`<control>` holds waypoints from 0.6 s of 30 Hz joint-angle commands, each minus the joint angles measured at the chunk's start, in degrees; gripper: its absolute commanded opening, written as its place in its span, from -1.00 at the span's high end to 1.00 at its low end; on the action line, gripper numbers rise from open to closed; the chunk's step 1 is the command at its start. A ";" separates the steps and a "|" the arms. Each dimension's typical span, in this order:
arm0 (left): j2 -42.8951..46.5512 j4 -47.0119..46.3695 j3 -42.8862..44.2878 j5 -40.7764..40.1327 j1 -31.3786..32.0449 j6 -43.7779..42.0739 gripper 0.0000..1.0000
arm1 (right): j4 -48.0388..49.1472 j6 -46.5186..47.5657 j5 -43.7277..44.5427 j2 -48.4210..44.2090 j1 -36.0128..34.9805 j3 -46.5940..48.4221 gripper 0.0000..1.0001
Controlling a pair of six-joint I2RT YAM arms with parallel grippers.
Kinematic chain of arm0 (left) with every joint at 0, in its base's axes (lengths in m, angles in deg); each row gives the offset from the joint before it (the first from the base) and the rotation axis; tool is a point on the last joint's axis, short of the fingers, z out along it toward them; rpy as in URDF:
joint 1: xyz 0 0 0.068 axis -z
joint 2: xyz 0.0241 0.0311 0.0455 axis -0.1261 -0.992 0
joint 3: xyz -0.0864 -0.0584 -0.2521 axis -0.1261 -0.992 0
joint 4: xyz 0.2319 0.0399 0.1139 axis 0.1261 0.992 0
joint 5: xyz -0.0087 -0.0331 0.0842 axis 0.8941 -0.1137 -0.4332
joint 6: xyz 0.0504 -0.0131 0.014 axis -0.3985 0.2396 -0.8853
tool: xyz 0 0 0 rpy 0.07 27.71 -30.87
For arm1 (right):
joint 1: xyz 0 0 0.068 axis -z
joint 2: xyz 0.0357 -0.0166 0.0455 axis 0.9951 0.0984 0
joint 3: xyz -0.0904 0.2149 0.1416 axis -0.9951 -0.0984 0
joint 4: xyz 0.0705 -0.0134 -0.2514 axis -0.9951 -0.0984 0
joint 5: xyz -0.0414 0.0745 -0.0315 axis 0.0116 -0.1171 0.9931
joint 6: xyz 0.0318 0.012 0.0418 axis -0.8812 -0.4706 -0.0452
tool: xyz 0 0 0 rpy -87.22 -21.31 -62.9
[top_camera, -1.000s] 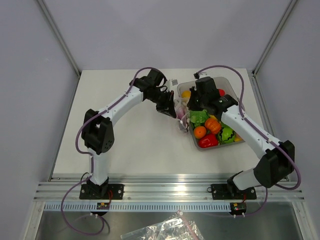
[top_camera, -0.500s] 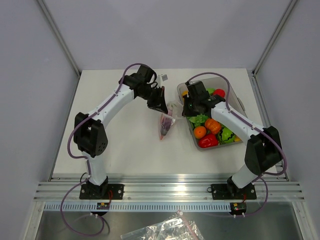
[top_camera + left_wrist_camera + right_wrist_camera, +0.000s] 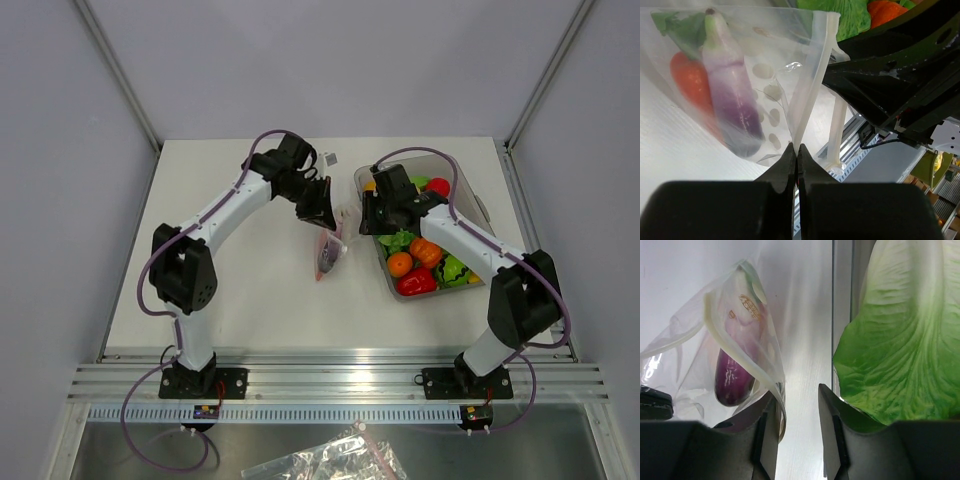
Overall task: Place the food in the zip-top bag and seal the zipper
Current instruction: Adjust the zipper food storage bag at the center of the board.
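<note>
The zip-top bag (image 3: 328,250) hangs low over the table, left of the bin. It holds a purple eggplant (image 3: 732,95) and a long red-orange piece (image 3: 687,82) with a green top. My left gripper (image 3: 325,212) is shut on the zipper strip (image 3: 812,95) at the bag's mouth; its jaws (image 3: 796,150) pinch one whitish lip, and the other lip (image 3: 837,130) hangs loose beside it. My right gripper (image 3: 366,222) is open at the bin's left edge. In the right wrist view the gripper (image 3: 799,407) has the bag's mouth edge (image 3: 735,345) resting against its left finger (image 3: 767,420), with the eggplant (image 3: 731,380) behind.
A clear bin (image 3: 455,160) at the right holds green toy lettuce (image 3: 400,237), a red bell pepper (image 3: 415,282), orange pieces (image 3: 399,264) and other toy produce. The lettuce (image 3: 895,340) and the bin wall (image 3: 842,315) are close to my right fingers. Another crumpled clear bag (image 3: 330,462) lies below the table's front rail.
My left gripper has carried the bag left, away from the bin. My right gripper has moved down at the bin's left edge beside the bag.
</note>
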 commanded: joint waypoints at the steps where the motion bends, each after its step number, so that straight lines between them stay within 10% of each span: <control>1: -0.85 -0.05 2.65 -0.97 0.91 -0.02 1.00 | 1.39 0.01 0.14 -3.25 -0.26 -0.17 0.15; 18: -2.43 1.53 4.49 -3.96 1.97 -0.81 1.00 | -2.46 0.01 8.61 -15.29 -0.35 -2.54 -0.31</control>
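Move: Just left of the right hand's half-open fingers is the zip-top bag's rim; the bag's middle lies about 8 cm to that hand's left, level with it fore and aft and some 5 cm lower. The lettuce is about 7 cm to the right hand's right, 2 cm farther out and 8 cm down; the orange is 8 cm right, 3 cm back and 9 cm down. From the left hand, which pinches the rim, the bag's middle lies about 3 cm ahead, 1 cm left and 10 cm below. Rising some 6 cm, slowly at first, the right hand backs off the bag's rim, easing about 1.5 cm back while its fingers spread wider and its wrist tips up nearly 10 degrees. The left hand keeps its shut pinch on the rim and sinks a little over 1 cm. ##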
